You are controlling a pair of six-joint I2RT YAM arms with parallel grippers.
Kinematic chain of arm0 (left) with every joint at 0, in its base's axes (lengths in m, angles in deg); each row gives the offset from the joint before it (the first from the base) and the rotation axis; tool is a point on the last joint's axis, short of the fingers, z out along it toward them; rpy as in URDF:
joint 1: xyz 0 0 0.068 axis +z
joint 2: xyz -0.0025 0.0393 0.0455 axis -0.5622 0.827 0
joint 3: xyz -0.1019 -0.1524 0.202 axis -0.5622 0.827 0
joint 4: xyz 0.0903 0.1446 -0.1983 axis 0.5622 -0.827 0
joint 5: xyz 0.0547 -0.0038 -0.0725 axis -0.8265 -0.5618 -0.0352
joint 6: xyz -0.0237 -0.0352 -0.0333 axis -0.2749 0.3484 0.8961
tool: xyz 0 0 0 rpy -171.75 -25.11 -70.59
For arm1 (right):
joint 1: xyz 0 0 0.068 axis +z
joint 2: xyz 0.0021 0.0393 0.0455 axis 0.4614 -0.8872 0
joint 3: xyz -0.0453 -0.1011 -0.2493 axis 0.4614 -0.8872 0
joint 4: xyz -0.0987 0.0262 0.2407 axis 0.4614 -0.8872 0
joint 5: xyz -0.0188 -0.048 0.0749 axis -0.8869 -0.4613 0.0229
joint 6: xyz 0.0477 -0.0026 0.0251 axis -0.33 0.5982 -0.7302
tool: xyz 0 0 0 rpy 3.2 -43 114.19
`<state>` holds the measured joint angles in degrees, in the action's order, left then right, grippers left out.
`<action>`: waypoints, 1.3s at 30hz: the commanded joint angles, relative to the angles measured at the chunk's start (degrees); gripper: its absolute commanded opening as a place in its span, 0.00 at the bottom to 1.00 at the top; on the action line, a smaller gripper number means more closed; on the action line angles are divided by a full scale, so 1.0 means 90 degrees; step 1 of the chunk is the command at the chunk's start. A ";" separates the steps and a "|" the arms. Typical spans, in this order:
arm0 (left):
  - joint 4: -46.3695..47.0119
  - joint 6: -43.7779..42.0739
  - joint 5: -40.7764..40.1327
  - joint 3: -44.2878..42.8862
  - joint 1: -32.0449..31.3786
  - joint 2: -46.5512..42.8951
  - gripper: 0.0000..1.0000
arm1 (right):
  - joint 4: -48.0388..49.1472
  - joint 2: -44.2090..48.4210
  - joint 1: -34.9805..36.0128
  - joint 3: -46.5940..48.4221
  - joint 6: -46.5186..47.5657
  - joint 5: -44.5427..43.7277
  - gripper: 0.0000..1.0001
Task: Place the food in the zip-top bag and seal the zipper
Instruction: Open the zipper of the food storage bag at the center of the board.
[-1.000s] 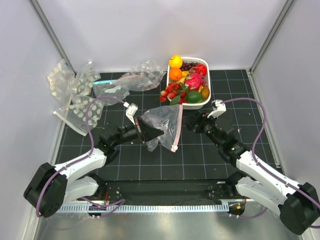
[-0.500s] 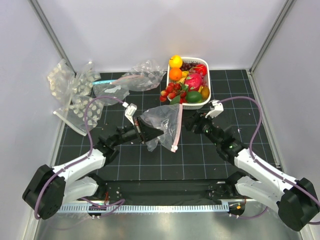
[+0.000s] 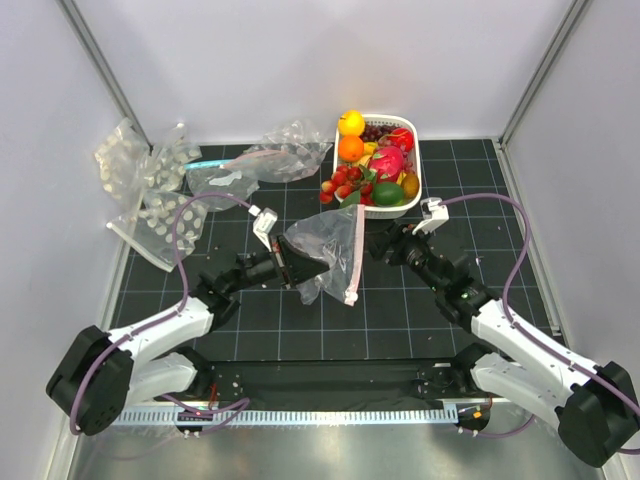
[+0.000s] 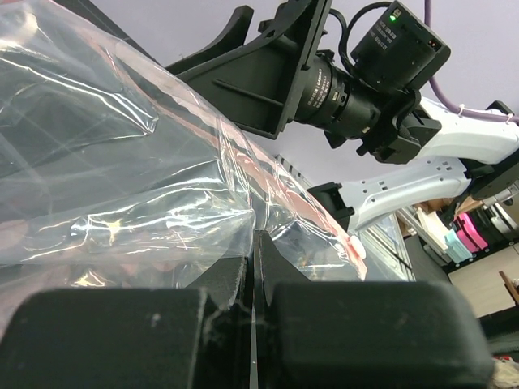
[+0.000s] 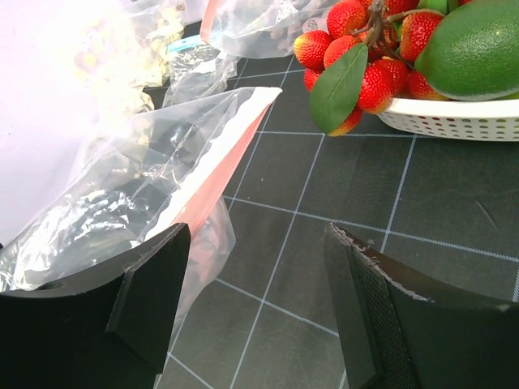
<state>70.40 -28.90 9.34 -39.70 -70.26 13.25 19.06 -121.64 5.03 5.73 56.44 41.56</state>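
Observation:
My left gripper [image 3: 285,265] is shut on one edge of the clear zip-top bag [image 3: 325,245] and holds it up over the mat's middle. The pinkish zipper [image 3: 353,262] hangs down the bag's right side. In the left wrist view the jaws [image 4: 255,243] pinch the film of the bag [image 4: 122,162]. My right gripper [image 3: 376,245] is open just right of the zipper, its fingers empty; its wrist view shows the bag [image 5: 122,186] and zipper [image 5: 219,174] beside its left finger. The food, red strawberries [image 3: 342,183] [image 5: 357,49] and a pink dragon fruit [image 3: 388,161], lies in the white basket [image 3: 413,150].
The basket also holds oranges [image 3: 351,135], a green fruit [image 3: 388,194] and dark grapes. Several dotted bags [image 3: 150,190] and crumpled clear bags [image 3: 270,160] lie at the back left. White walls close in on both sides.
The right gripper has edged slightly toward the bag's zipper. The left gripper keeps its hold, and the bag has shifted only a little.

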 commanded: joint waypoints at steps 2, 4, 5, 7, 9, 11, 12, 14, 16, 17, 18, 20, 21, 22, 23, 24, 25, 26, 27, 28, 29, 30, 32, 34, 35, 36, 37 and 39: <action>0.0225 -0.0139 0.0017 -0.0159 -0.0066 0.0080 0.00 | 0.0456 0.0210 0.0010 -0.0033 -0.0071 0.0091 0.74; 0.0225 -0.0139 0.0017 -0.0169 -0.0076 0.0099 0.00 | 0.0534 0.0269 0.0011 -0.0062 -0.0081 0.0091 0.74; 0.0225 -0.0139 0.0017 -0.0189 -0.0086 0.0119 0.00 | 0.0544 0.0317 0.0020 -0.0101 -0.0100 0.0091 0.75; 0.0225 -0.0139 0.0017 -0.0189 -0.0105 0.0158 0.00 | 0.0641 0.0347 0.0011 -0.0131 -0.0101 0.0081 0.75; 0.0225 -0.0158 0.0017 -0.0199 -0.0115 0.0197 0.00 | 0.0700 0.0328 0.0011 -0.0141 -0.0120 0.0393 0.74; 0.0215 -0.0148 0.0017 -0.0218 -0.0135 0.0207 0.00 | 0.0769 0.0270 0.0011 -0.0141 -0.0159 0.0500 0.75; 0.0225 -0.0158 0.0017 -0.0228 -0.0144 0.0226 0.00 | 0.0836 0.0250 0.0011 -0.0141 -0.0256 0.0530 0.74; 0.0215 -0.0168 -0.0002 -0.0228 -0.0154 0.0246 0.00 | 0.0973 0.0211 0.0001 -0.0189 -0.0325 0.0724 0.74; 0.0215 -0.0168 -0.0002 -0.0228 -0.0164 0.0256 0.00 | 0.1139 0.0201 0.0010 -0.0219 -0.0432 0.0813 0.73; 0.0215 -0.0178 -0.0002 -0.0237 -0.0174 0.0246 0.00 | 0.1179 0.0181 0.0011 -0.0228 -0.0452 0.0871 0.72; 0.0215 -0.0187 -0.0002 -0.0238 -0.0174 0.0265 0.00 | 0.1218 0.0162 0.0011 -0.0229 -0.0472 0.0901 0.71; 0.0205 -0.0197 -0.0022 -0.0247 -0.0193 0.0285 0.00 | 0.1257 0.0123 0.0011 -0.0229 -0.0501 0.0969 0.67; 0.0196 -0.0226 -0.0041 -0.0267 -0.0193 0.0314 0.00 | 0.1334 0.0103 0.0011 -0.0238 -0.0501 0.1076 0.65; 0.0157 -0.0227 -0.0119 -0.0257 -0.0213 0.0305 0.00 | 0.1374 0.0055 0.0011 -0.0238 -0.0520 0.1125 0.65; 0.0127 -0.0246 -0.0168 -0.0257 -0.0223 0.0324 0.00 | 0.1423 0.0045 0.0011 -0.0238 -0.0540 0.1193 0.63; 0.0098 -0.0265 -0.0207 -0.0257 -0.0213 0.0324 0.00 | 0.1500 0.0016 0.0011 -0.0238 -0.0550 0.1301 0.58; 0.0049 -0.0285 -0.0314 -0.0276 -0.0223 0.0324 0.00 | 0.1540 -0.0033 0.0020 -0.0238 -0.0560 0.1379 0.55; -0.0096 -0.0314 -0.0363 -0.0286 -0.0223 0.0324 0.00 | 0.1579 -0.0063 0.0011 -0.0238 -0.0569 0.1428 0.53; -0.0185 -0.0372 -0.0412 -0.0335 -0.0242 0.0324 0.00 | 0.1637 -0.0073 0.0020 -0.0229 -0.0569 0.1525 0.47; -0.0272 -0.0421 -0.0451 -0.0364 -0.0242 0.0334 0.00 | 0.1657 -0.0102 0.0020 -0.0229 -0.0540 0.1565 0.43; -0.0496 -0.0461 -0.0587 -0.0393 -0.0261 0.0334 0.00 | 0.1667 -0.0102 0.0020 -0.0219 -0.0530 0.1604 0.38; -0.0604 -0.0567 -0.0656 -0.0423 -0.0291 0.0314 0.00 | 0.1667 -0.0102 0.0020 -0.0209 -0.0511 0.1624 0.26; -0.0848 -0.0656 -0.0967 -0.0462 -0.0330 0.0275 0.01 | 0.1600 -0.0121 0.0020 -0.0180 -0.0511 0.1595 0.10; -0.1325 -0.0822 -0.1270 -0.0510 -0.0379 0.0149 0.11 | 0.1550 -0.0112 0.0020 -0.0170 -0.0540 0.1497 0.01; -0.1541 -0.0880 -0.1600 -0.0559 -0.0389 0.0090 0.16 | 0.1492 -0.0102 0.0040 -0.0151 -0.0463 0.1497 0.01; -0.1804 -0.0939 -0.1826 -0.0608 -0.0389 0.0022 0.20 | 0.1356 -0.0121 0.0069 -0.0102 -0.0385 0.1449 0.01; -0.2329 -0.1065 -0.2022 -0.0657 -0.0389 -0.0066 0.27 | 0.1113 -0.0160 0.0137 0.0092 -0.0307 0.1303 0.01; -0.2733 -0.1144 -0.2528 -0.0765 -0.0389 -0.0339 0.34 | 0.0400 -0.0257 0.0371 0.0317 0.0024 0.0708 0.01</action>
<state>53.96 -35.76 -4.21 -43.37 -73.60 14.15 27.71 -122.93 6.12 4.29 52.68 52.64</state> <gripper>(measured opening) 0.300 0.035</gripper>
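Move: The pink zipper edge of the food storage bag runs front to back beside the open right hand; its middle is some 4 cm to that hand's left and 3 cm nearer the base, about level. The white fruit basket's middle lies about 23 cm ahead, 4 cm right and 12 cm lower; the red berries on its near corner are 18 cm ahead, 4 cm left, 9 cm lower. From the left hand, already holding the bag wall, the zipper is about 6 cm right and 3 cm ahead, roughly level. Leftwards and a little back and up, about 4.5 cm in all, the right hand goes to the zipper edge, turning some 10 degrees counter-clockwise, and shuts its fingers to pinch the edge near its middle. The left hand keeps the bag wall pinched while sinking a couple of centimetres, then begins opening and moves forward and further down, letting go of the wall. ##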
